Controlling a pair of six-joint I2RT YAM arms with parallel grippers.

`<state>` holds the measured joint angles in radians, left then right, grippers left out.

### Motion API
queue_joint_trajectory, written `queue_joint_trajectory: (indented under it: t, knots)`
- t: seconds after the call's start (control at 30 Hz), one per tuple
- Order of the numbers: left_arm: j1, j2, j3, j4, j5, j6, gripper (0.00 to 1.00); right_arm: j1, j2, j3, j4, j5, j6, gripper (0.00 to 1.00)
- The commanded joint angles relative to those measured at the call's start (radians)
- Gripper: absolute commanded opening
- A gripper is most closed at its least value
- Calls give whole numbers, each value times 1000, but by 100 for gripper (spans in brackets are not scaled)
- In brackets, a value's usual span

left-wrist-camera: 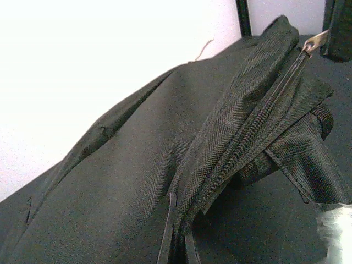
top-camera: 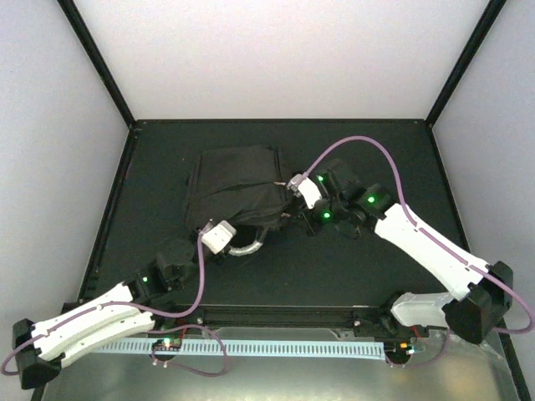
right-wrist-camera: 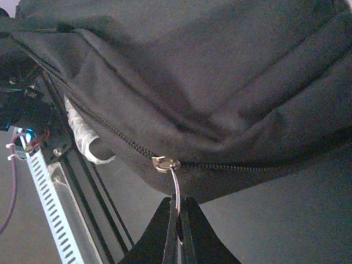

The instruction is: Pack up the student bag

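The student bag, large and black, lies on the dark table in the middle of the top view. Its grey curved handle sticks out at its near edge. My left gripper is shut on a fold of the bag's fabric beside the zipper seam, at the bag's near left corner. My right gripper is shut on the metal zipper pull, which hangs from the slider. In the top view the right gripper is at the bag's right edge. The same pull shows far off in the left wrist view.
A crumpled whitish plastic piece shows under the bag's edge, and again in the left wrist view. A white slotted cable rail runs along the table's near edge. Black frame posts stand at the far corners.
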<state>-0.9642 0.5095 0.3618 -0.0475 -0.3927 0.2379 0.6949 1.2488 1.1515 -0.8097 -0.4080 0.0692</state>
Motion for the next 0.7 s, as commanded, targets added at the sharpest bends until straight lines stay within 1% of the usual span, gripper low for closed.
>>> queue_joint_trajectory:
  t: [0.0, 0.1, 0.17, 0.3, 0.33, 0.37, 0.43, 0.47, 0.53, 0.57, 0.6, 0.63, 0.67]
  knots:
    - [55, -154, -28, 70, -320, -83, 2, -53, 48, 15, -159, 361, 58, 2]
    - [55, -184, -44, 77, -287, -88, 2, -55, 59, 18, -62, 345, 83, 2]
    - [56, -187, -42, 62, -295, -102, 2, -64, 70, 25, -26, 353, 94, 2]
    - [58, -196, -22, 19, -325, -76, 2, -87, 60, 30, -50, 370, 83, 2]
    - [59, -195, -21, 22, -305, -50, 2, -87, 51, 30, -62, 358, 79, 2]
    - [59, -190, -23, 37, -260, -7, 4, -87, 39, 30, -76, 325, 69, 2]
    - [59, -150, 2, 8, -77, 58, 16, -87, 9, 33, -87, 179, 43, 2]
    - [59, -115, 31, -18, -11, 62, 25, -86, -5, 32, -85, 101, 32, 2]
    - [58, -26, 105, -82, 127, 60, 52, -84, -36, 27, -78, -48, 19, 2]
    - [58, 42, 166, -122, 177, 61, 64, -83, -51, 23, -72, -90, 20, 2]
    - [57, 91, 217, -168, 221, 60, 73, -82, -64, 21, -66, -123, 20, 2]
    - [55, 133, 264, -225, 259, 56, 76, -82, -73, 19, -65, -139, 18, 2]
    - [53, 173, 310, -265, 314, 61, 77, -81, -74, 18, -65, -152, 15, 2]
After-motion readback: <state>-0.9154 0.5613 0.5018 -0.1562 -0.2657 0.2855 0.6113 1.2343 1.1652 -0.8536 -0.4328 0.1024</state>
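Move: The left fingers have the bag's zip edge pinched. The zipper pull, held by the right fingers, lies about 11 cm to the left hand's right, 4 cm ahead and near its height. The white handle is 5 cm right, 2 cm back and some 8 cm below the left hand. From the right hand, the pull's slider is about 2 cm left; the bag body's middle lies 13 cm left, 7 cm ahead and 8 cm lower. Keep both pinches and draw the two grippers left together about 2 cm, the right one also easing slightly forward. Then open the left fingers to roughly three quarters to let go of the zip edge, lifting that gripper about 3 cm while it swings back right. Meanwhile take the right gripper, still gripping the pull, about 4 cm back to the right. ##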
